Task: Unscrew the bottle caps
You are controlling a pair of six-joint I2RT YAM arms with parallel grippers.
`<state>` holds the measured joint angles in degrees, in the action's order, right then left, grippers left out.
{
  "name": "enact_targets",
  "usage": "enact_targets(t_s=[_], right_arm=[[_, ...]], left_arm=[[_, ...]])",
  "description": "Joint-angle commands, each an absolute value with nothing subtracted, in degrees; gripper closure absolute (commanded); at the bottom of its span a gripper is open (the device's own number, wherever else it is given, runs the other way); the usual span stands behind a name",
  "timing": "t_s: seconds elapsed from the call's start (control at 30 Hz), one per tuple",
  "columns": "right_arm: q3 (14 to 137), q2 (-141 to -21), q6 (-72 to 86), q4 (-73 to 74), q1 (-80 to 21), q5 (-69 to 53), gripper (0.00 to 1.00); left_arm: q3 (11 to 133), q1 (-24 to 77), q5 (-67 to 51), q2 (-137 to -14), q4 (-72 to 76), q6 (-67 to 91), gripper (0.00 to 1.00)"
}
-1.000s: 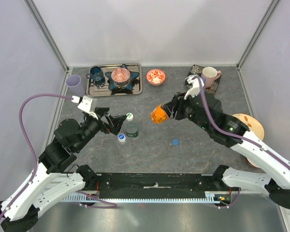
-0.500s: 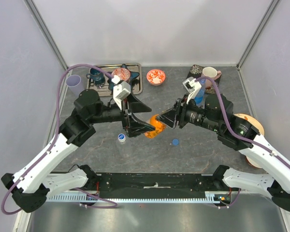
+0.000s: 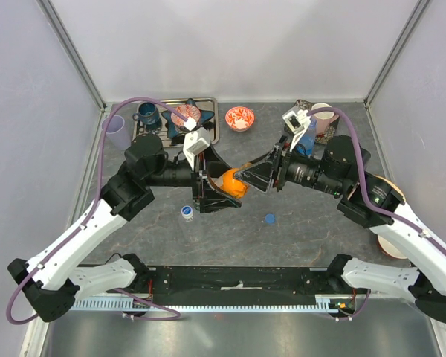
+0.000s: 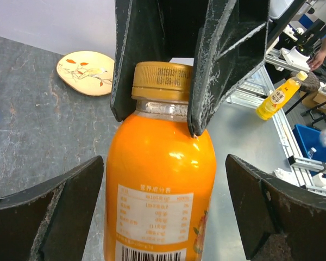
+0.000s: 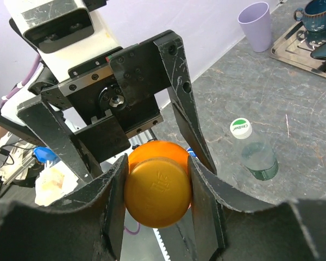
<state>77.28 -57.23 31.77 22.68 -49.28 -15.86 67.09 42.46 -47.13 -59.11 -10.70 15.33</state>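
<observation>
The orange bottle [image 4: 160, 179] hangs in the air above the table, also seen from above [image 3: 233, 182]. My right gripper [image 5: 156, 190] is shut on its orange cap [image 5: 157, 201], which also shows in the left wrist view [image 4: 162, 81]. My left gripper [image 4: 163, 217] is open, its fingers [image 4: 43, 212] standing on either side of the bottle's body with gaps on both sides. A clear bottle [image 5: 258, 157] with a white-and-green cap [image 5: 240, 128] stands on the table. Another clear bottle with a white-and-blue cap [image 3: 187, 212] stands nearby. A loose blue cap [image 3: 270, 219] lies on the table. The blue bottle [image 3: 308, 138] stands behind my right arm.
A metal tray [image 3: 208, 138] with a blue mug and a star dish sits at the back left, with a lilac cup [image 3: 115, 128] beside it. A red patterned bowl [image 3: 240, 117] and a pink mug [image 3: 323, 115] stand at the back. A painted plate [image 4: 87, 65] lies at the right.
My left arm swung from the clear bottles to the orange bottle, its open fingers now around the bottle's body. My right gripper carried the bottle slightly left and kept hold of the cap.
</observation>
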Motion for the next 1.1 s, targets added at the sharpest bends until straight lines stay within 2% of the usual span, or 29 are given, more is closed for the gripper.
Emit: enact_targets(t_s=[0.0, 0.13, 0.43, 0.57, 0.67, 0.7, 0.8, 0.9, 1.07], right_arm=[[79.98, -58.36, 32.61, 19.25, -49.39, -17.75, 1.00], [80.24, -59.15, 32.78, 18.37, -49.31, -17.93, 1.00], [81.47, -60.20, 32.26, 19.25, -49.39, -18.28, 1.00], [81.65, -60.47, 32.08, 20.04, -49.39, -18.28, 1.00], [81.91, -60.03, 32.17, 20.83, -49.31, -16.10, 0.59], [82.35, -59.86, 32.08, 21.09, -49.31, -15.30, 0.37], [83.40, -58.98, 32.61, 21.79, -49.31, -10.83, 0.16], [84.89, -58.97, 33.83, 22.85, -49.39, -5.91, 0.10], [88.24, -61.51, 36.91, 27.15, -49.31, 2.09, 0.09]], left_arm=[[66.53, 42.19, -49.39, -59.85, -9.49, 14.50, 0.00], [66.09, 42.19, -49.74, -59.94, -9.32, 14.06, 0.07], [65.39, 42.19, -50.10, -60.12, -10.72, 12.04, 0.43], [65.30, 42.19, -50.01, -60.21, -10.99, 11.69, 0.48], [65.13, 42.19, -48.87, -59.85, -10.99, 11.51, 0.50], [64.87, 42.19, -46.87, -59.51, -10.99, 11.43, 0.50], [64.34, 42.36, -40.20, -58.54, -10.72, 10.90, 0.50], [64.07, 43.68, -31.42, -57.40, -10.55, 9.32, 0.53], [63.46, 51.05, -12.34, -55.73, -9.93, 3.96, 0.57]])
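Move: Between the left hand's wide-open fingers, about 1 cm to the right and 1 cm down, is the middle of the orange bottle. The right hand pinches it by the cap, so its middle lies some 3 cm left and 5 cm below that hand. The green-capped bottle stands about 9 cm ahead and 8 cm left of the left hand, the blue-capped bottle level with it and 11 cm left, both nearly 30 cm down. Sinking nearly 2 cm, the left hand closes on the orange bottle's body while the right fingers keep the cap pinched, drifting barely 1.5 cm left. Then the right opens wide, lets go and draws up about 3 cm, forward and right off the cap, turning some 10 degrees clockwise. The left, gripping, carries the bottle about 3 cm forward and slightly down, turning counter-clockwise. ##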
